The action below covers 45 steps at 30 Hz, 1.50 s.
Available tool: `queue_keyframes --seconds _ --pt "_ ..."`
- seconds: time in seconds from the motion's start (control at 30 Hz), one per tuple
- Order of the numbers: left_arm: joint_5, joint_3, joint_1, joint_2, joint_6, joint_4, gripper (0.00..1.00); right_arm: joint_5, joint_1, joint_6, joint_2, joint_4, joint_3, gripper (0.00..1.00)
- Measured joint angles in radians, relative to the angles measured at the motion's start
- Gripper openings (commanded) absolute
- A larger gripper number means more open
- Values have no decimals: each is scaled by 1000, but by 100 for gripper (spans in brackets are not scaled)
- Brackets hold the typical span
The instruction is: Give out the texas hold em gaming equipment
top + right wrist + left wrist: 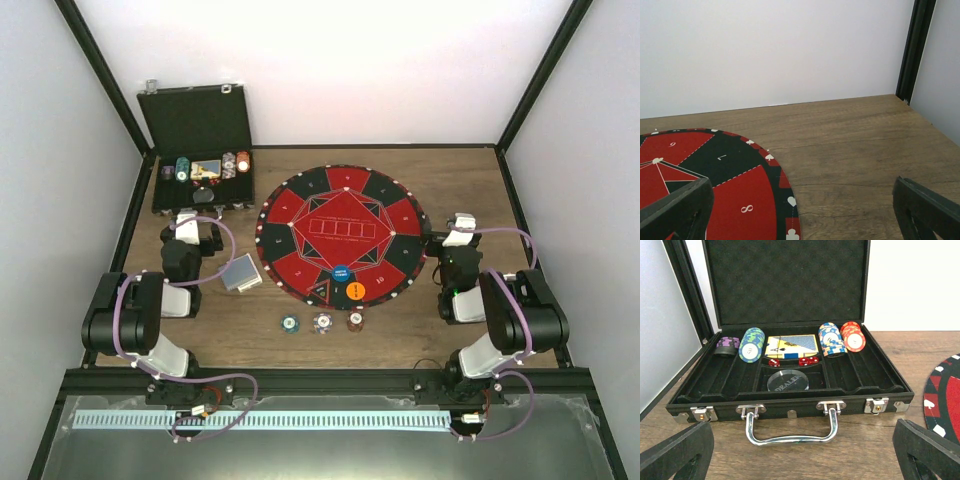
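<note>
A grey-blue deck of playing cards (241,272) lies on the table left of the round red-and-black mat (340,235). A blue disc (341,272) and an orange disc (356,291) rest on the mat's near edge. Three striped poker chips (321,322) sit in a row in front of the mat. My left gripper (197,222) is open and empty, facing the open black case (790,407), which holds chip stacks (752,344), a card pack (791,346), red dice and a clear dealer button (787,381). My right gripper (462,222) is open and empty beside the mat's right edge (715,190).
The case's lid stands upright against the back left corner. Its chrome handle (790,432) lies on the wood just ahead of my left fingers (675,455). Black frame posts and white walls bound the table. Bare wood (865,150) lies right of the mat.
</note>
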Motion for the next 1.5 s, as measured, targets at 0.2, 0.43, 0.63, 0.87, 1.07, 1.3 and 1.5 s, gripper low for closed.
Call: queue_keyframes --seconds 0.2,0.43,0.63,0.87,1.07,1.3,1.5 --pt "0 0 0 0 0 0 100 8 -1 5 0 -2 0 100" --pt "16 2 6 -27 -2 -36 100 16 -6 23 -39 47 -63 100" --pt "121 275 18 -223 84 -539 100 69 -9 48 -248 -206 -5 100" --pt "324 569 81 -309 129 -1015 100 80 -10 170 -438 -609 326 100" --pt "432 615 131 -349 81 -1251 100 -114 -20 295 -501 -930 492 100" --pt "438 705 183 -369 66 -1397 100 -164 333 285 -362 -1365 672 95" --pt "437 721 210 -380 85 -1484 100 -101 647 387 -334 -1577 660 91"
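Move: From the right hand, the white chip stack, middle of the row of three, lies about 29 cm to the left, 14 cm back and 12 cm below; the red stack is 21 cm left and 14 cm back, the blue stack 37 cm left and 14 cm back. The blue button on the mat is some 25 cm left, nearly level. The left hand has the open case about 22 cm straight ahead and 10 cm below, the card deck 9 cm right, 2 cm back. The right hand, open and empty, eases back a couple of centimetres, lifts about 18 cm off its forward-pointing rest, then sweeps left over the mat, drawing back and sinking towards the chip stacks, ending some 24 cm left, 9 cm back and 5 cm above where it began, turned counter-clockwise and its fingers tipped well down. Meanwhile the left hand, also open, rises about 13 cm with a brief forward arc that it takes back, tips down some 20 degrees and turns a little clockwise, staying in front of the case, and neither hand touches anything. ##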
